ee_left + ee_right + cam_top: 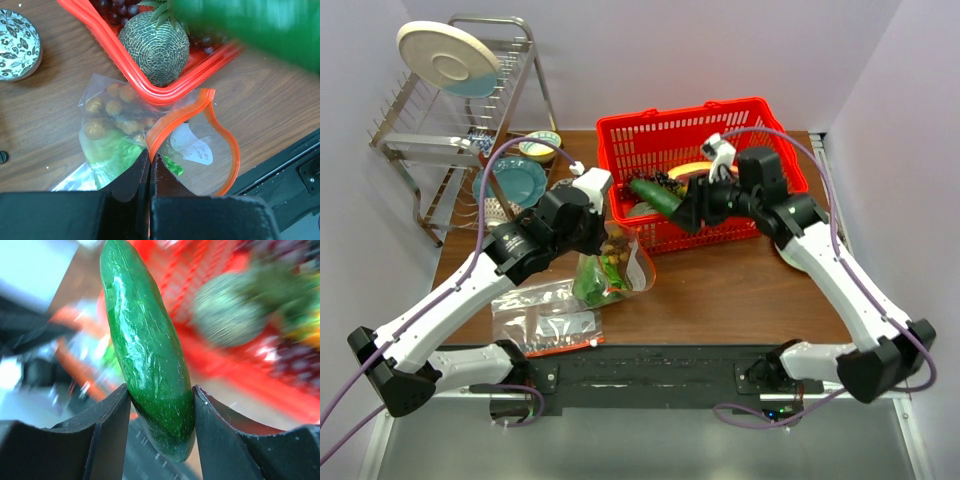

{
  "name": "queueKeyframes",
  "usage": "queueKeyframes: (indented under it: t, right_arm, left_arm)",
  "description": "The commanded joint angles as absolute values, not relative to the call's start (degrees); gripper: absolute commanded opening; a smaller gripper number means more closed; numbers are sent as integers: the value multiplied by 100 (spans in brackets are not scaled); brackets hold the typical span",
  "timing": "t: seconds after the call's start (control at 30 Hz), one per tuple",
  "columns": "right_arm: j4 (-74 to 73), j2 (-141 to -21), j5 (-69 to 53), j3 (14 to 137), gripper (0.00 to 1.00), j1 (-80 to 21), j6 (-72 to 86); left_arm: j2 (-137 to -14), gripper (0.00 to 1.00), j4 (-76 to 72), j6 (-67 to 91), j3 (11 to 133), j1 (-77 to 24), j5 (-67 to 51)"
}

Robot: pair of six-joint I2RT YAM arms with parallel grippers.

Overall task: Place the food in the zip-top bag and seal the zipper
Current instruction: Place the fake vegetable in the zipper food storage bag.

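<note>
The zip-top bag [612, 265] hangs by the basket's front left corner, with small brown nuts [114, 114] and pale-green cabbage [114, 156] inside. My left gripper [149, 156] is shut on the red-orange zipper [226, 134] at the near end of the mouth, which gapes in a loop. It shows in the top view too, the left gripper [603, 222] above the bag. My right gripper [161, 400] is shut on the low end of the dark green cucumber [147, 350]. That cucumber [655, 196] hangs over the basket's front left part, its tip pointing to the left.
The red basket [790, 150] holds a pineapple [155, 47], purple grapes [116, 7] and a yellow item. A second clear bag [545, 320] lies flat at the front left. A dish rack [450, 110], a teal plate [520, 180] and a patterned bowl [15, 45] stand at the back left.
</note>
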State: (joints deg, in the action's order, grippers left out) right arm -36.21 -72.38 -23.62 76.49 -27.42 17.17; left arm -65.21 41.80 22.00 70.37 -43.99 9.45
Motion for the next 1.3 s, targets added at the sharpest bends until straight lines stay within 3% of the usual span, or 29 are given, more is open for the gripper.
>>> queueKeyframes:
  t: [0.0,0.4,0.9,1.27]
  right_arm:
    - [-4333,-6725,-2628,7313,9,-3374,1880]
    - [-4149,-6152,-2690,6293,8,-3981,2496]
    - [-3138,-7444,-1916,6715,8,-4350,3568]
    - [-2725,-8121,-1644,6829,9,-4737,3718]
  left_arm:
    - [-6425,0,3911,2259,7049,-4377,905]
    - [-6434,0,3955,2443,7119,-4368,827]
    - [-6205,0,2444,3278,6250,-4368,-1334]
    - [-6153,0,2021,3489,6073,-4377,-1731]
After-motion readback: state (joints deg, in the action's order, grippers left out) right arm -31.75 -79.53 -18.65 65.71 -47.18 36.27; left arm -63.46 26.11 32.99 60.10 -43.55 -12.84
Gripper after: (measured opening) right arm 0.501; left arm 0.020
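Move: The right hand, already holding the cucumber, has the bag's open mouth roughly 14 cm to its left, 9 cm back and 10 cm lower. The melon in the basket lies about 10 cm left, level fore and aft, and 14 cm below; the red basket's middle is some 9 cm ahead, 3 cm right and 13 cm down. From the left hand, pinching the zipper edge, the mouth lies about 7 cm right, 2 cm back and 3 cm below. Swinging back from the basket by about 12 cm while sinking, the right hand then shifts left and slightly forward, still lowering, and feeds the gripped cucumber towards and into the bag mouth, its fingers tipping some 20 degrees more steeply down. The left hand first holds still, then carries its pinched zipper edge right and back, about 7 cm, rolling clockwise towards the right gripper. ##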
